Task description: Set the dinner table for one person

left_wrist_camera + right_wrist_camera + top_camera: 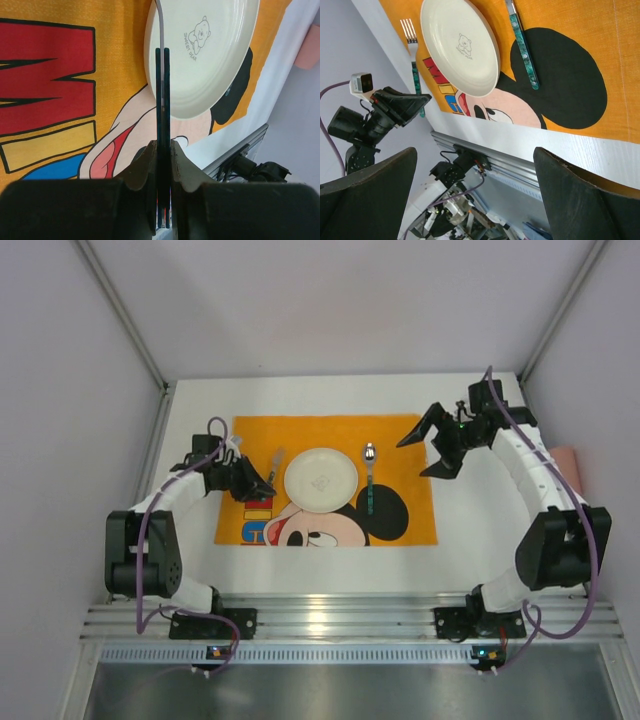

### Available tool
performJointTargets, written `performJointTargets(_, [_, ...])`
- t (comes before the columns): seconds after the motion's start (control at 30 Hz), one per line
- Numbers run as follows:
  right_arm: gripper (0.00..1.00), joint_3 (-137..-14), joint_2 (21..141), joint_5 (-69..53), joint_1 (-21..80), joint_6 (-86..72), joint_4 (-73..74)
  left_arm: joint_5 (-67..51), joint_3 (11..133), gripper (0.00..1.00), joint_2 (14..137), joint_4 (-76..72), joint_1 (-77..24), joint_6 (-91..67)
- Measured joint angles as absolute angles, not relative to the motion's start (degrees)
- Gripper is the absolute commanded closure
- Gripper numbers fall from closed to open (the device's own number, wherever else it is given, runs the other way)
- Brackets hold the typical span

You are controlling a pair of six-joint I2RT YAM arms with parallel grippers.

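Note:
The white dinner table [470,530] carries an orange cartoon-mouse placemat [400,435]. A white plate [320,478] sits in the mat's middle, with a green-handled spoon [369,478] lying just to its right. My left gripper [260,485] is at the plate's left, shut on the dark green handle of a fork [275,462]. The left wrist view shows that fork [162,90] edge-on between the shut jaws of the left gripper [163,147], beside the plate [205,55]. My right gripper [426,450] hovers open and empty over the mat's far right corner. From the right wrist, the plate [460,45], spoon [524,52] and fork [410,32] all show.
A pink object [565,462] lies at the table's right edge, beside the right arm. An aluminium rail [320,615] runs along the near edge, with both arm bases on it. White walls close in the left, right and back sides.

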State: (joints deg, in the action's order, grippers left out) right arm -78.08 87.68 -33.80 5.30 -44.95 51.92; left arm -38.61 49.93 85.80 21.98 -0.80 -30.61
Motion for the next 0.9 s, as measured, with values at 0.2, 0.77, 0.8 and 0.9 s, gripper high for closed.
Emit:
performJointTargets(0.2, [0.0, -78.0, 86.5, -33.4, 3.3, -43.3, 52.9, -36.7, 48.5, 0.7, 85.6, 20.4, -0.8, -30.4])
performJointTargets(0.77, [0.0, -109.2, 100.0, -6.3, -9.9, -36.0, 68.7, -31.8, 41.0, 0.19, 75.5, 20.8, -0.8, -29.9])
performJointTargets(0.8, [0.0, -112.7, 102.4, -3.1, -11.2, -35.8, 69.5, -31.8, 41.1, 0.18, 74.7, 21.2, -0.8, -29.6])
performJointTargets(0.9, [0.0, -122.5, 110.5, 6.6, -15.2, -35.6, 71.9, -32.1, 41.6, 0.19, 73.0, 21.9, -0.8, -28.8])
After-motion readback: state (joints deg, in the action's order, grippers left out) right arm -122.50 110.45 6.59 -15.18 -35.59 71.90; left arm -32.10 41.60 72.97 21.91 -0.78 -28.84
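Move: My left hand still pinches the fork by its handle; its spot on the placemat centres roughly 3 cm ahead of that hand and 4 cm below, level sideways. The plate is about 12 cm right and 6 cm ahead, the spoon some 24 cm right and 6 cm ahead. From my empty right hand, the pink cup lies about 38 cm right, 5 cm ahead and 12 cm lower; the spoon is 10 cm left and 4 cm ahead. With my left hand I sink about 3 cm while drawing back as far, opening the fingers on the way down to let go of the fork beside the plate, then rise some 3 cm, staying over its handle. Meanwhile my right hand, wide open, eases right, then sweeps fast, some 26 cm right and 10 forward, off the placemat towards the pink cup, rolling its left side down and turning clockwise about 30 degrees. ##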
